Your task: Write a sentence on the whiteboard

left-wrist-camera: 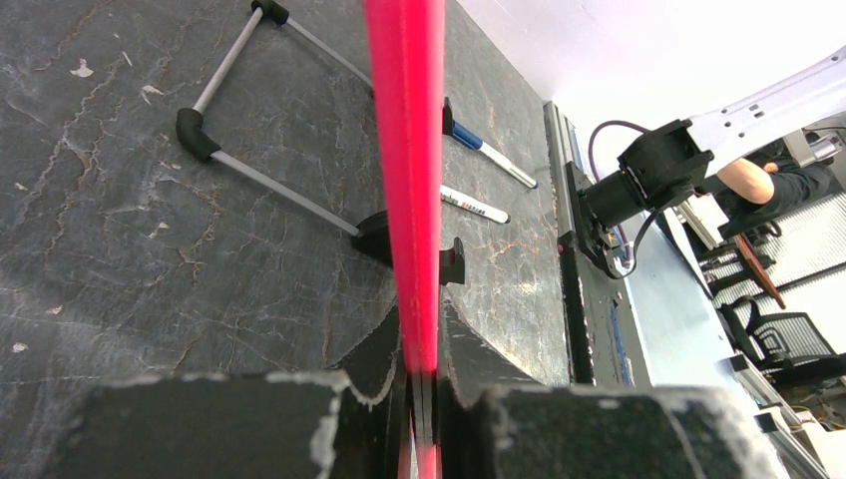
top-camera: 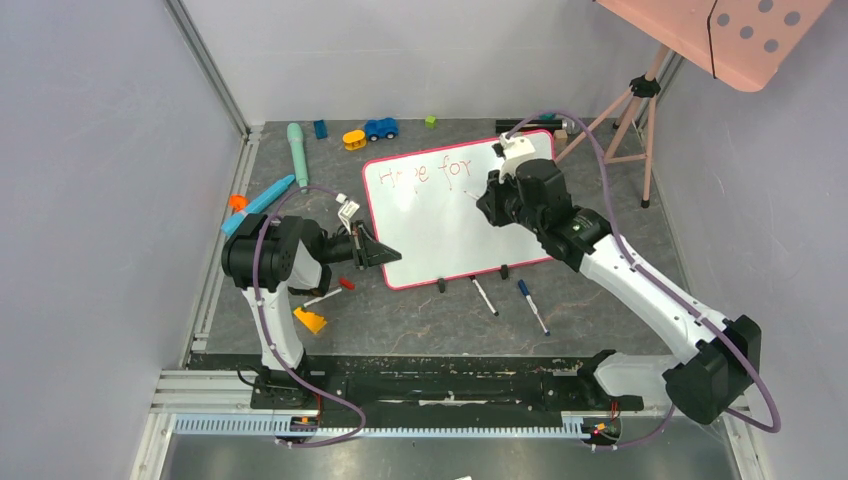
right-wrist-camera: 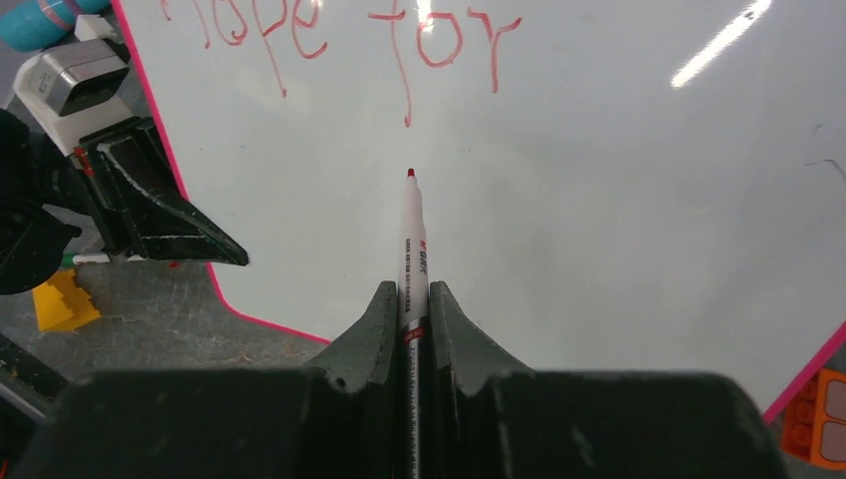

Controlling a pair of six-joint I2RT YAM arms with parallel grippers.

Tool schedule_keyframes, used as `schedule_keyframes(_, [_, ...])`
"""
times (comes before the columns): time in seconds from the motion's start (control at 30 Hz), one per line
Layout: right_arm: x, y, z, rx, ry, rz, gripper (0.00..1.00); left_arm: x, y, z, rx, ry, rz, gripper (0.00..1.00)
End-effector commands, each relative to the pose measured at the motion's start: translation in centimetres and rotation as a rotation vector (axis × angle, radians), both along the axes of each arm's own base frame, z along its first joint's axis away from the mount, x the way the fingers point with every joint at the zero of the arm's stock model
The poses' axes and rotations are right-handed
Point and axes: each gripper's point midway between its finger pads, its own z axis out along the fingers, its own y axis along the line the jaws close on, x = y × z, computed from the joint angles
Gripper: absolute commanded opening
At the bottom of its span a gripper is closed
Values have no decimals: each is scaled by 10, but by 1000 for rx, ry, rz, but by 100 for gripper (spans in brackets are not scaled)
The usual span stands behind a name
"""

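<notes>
The whiteboard (top-camera: 440,225), glossy white with a thin red-pink frame, stands tilted on the dark table. The sentence (top-camera: 430,172) reads "Hope for" in red along its top, and shows again in the right wrist view (right-wrist-camera: 344,30). My left gripper (top-camera: 385,255) is shut on the board's frame at its lower left corner; in the left wrist view the red frame (left-wrist-camera: 404,150) runs straight into the jaws (left-wrist-camera: 421,339). My right gripper (right-wrist-camera: 410,294) is shut on a red-tipped marker (right-wrist-camera: 412,239), whose tip sits just below "for", close to the board (right-wrist-camera: 599,200).
Two loose markers (top-camera: 484,296) (top-camera: 532,305) lie in front of the board's black feet (top-camera: 441,285). Toys lie at the back and left: blue car (top-camera: 381,128), teal handle (top-camera: 297,148), yellow wedge (top-camera: 311,320). A pink perforated panel (top-camera: 740,30) on a tripod stands back right.
</notes>
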Motion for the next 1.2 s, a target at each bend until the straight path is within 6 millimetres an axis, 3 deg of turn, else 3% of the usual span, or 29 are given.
schedule_keyframes(0.0, [-7,20,11,57,-50,24,0,0,-1,-3,18,-125,3,2])
schedule_keyframes(0.17, [-19,52,5,56,-53,77,0,0,1,-3,19,-121,12,2])
schedule_keyframes(0.27, [-22,61,1,56,-48,87,0,1,3,-2,20,-131,12,2])
schedule_keyframes(0.53, [-23,61,4,31,-50,97,0,9,3,4,26,-198,24,2])
schedule_keyframes(0.8, [-25,51,7,-5,-64,84,0,22,3,11,3,-141,36,2])
schedule_keyframes(1.0, [-24,55,4,3,-44,85,0,16,9,7,20,-144,111,2])
schedule_keyframes(1.17, [-22,62,3,25,-47,89,0,11,6,5,15,-142,46,2])
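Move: The blank stretch of whiteboard under "Hope", where the carried red marker is heading, lies about 11 cm left of the right hand, some 3 cm ahead and 9 cm below. The word "for" stands about 12 cm ahead, 4 cm left and 3 cm below; "Hope" about 11 cm ahead, 15 cm left and 4 cm below. From the left hand, that blank stretch is roughly 8 cm ahead, 7 cm right and 8 cm above. The red marker, still pinched in the right hand with its tip clear of the board, is carried about 6 cm left and 3 cm back from "for" towards the blank space below "Hope", turning slightly counter-clockwise. The hand then stops short, sinking slowly and easing about a centimetre back to the right. The left hand keeps its hold on the board's left edge. ##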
